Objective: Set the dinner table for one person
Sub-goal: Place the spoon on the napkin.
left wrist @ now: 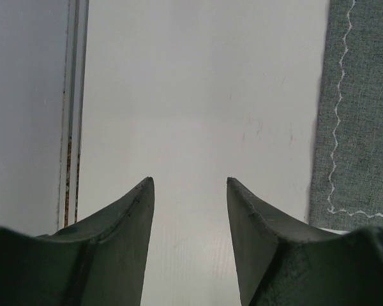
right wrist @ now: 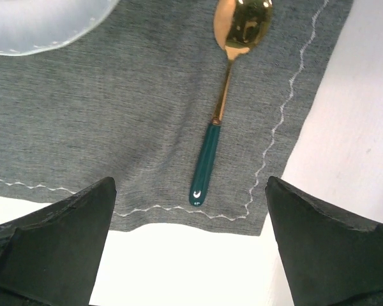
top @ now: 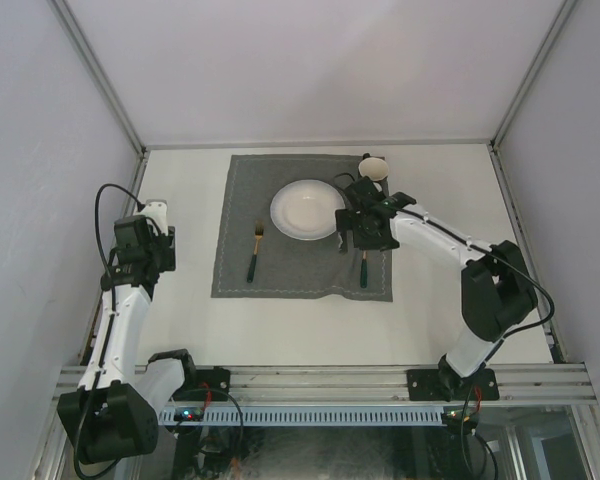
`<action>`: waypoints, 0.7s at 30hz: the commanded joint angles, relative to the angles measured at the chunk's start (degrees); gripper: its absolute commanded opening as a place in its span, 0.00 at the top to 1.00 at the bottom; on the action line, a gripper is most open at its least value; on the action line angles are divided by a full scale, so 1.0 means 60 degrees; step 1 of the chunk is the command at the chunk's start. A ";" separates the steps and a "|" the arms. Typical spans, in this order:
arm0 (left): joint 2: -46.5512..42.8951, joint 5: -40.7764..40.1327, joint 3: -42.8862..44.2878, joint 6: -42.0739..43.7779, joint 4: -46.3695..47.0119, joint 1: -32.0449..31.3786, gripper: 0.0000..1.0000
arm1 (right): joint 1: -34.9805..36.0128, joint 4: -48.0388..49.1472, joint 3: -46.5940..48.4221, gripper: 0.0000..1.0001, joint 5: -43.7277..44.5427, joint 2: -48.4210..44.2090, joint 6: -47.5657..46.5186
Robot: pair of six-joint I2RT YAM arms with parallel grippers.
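Observation:
The dinner table (top: pixel 450 300) is an off-white top with a grey stitched mat (top: pixel 280 275) in its middle. On the mat sit a white plate (top: pixel 306 209), a fork (top: pixel 255 250) to its left and a gold spoon with a green handle (right wrist: pixel 207 166) to its right. My right gripper (right wrist: pixel 190 185) hovers wide open over the spoon's handle end, near the mat's front right corner, touching nothing. The spoon (top: pixel 363 272) lies flat and free. My left gripper (left wrist: pixel 190 185) hangs partly open and empty over bare table, left of the mat (left wrist: pixel 364 95).
A small black cup, white inside (top: pixel 375 168), stands at the mat's far right corner, just behind the right arm. Aluminium rails (left wrist: pixel 73 95) edge the table, close to my left gripper. White walls enclose the left, right and back sides.

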 commanded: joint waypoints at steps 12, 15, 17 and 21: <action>-0.0302 0.0258 0.0105 0.0111 0.0114 0.0083 0.46 | 0.0042 -0.0313 -0.1041 0.02 -0.0529 -0.0143 -0.0697; -0.0319 0.0249 0.0080 0.0126 0.0127 0.0091 0.46 | 0.0046 -0.0535 -0.1139 0.20 -0.0387 -0.0264 -0.0898; -0.0290 0.0243 0.0053 0.0133 0.0156 0.0091 0.47 | -0.0018 -0.0570 -0.1241 0.26 -0.0276 -0.0504 -0.1021; -0.0167 0.0264 0.0065 0.0135 0.0200 0.0090 0.47 | -0.0147 -0.0457 -0.1579 0.26 -0.0205 -0.1073 -0.1059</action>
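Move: The spoon already lies on the napkin; its handle's middle is roughly 4 cm back from the open right hand, 2 cm to its right and 8 cm below. The plate's centre is about 12 cm ahead and 12 cm left of that hand, the mug 20 cm ahead and 5 cm right, and the fork 2 cm ahead and 24 cm left. For the idle left hand the handle is some 45 cm to the right, about level ahead, 13 cm lower. The right hand, empty and wide open above the spoon, comes back down towards the spoon's handle: about 5 cm back towards the base, with just under 4 cm of sinking, most of it early, and some 3 cm to the right. Its fingers tip about 10 degrees nearer to straight down, and over the last part they close by roughly a quarter, staying well apart above the handle without visible contact. ##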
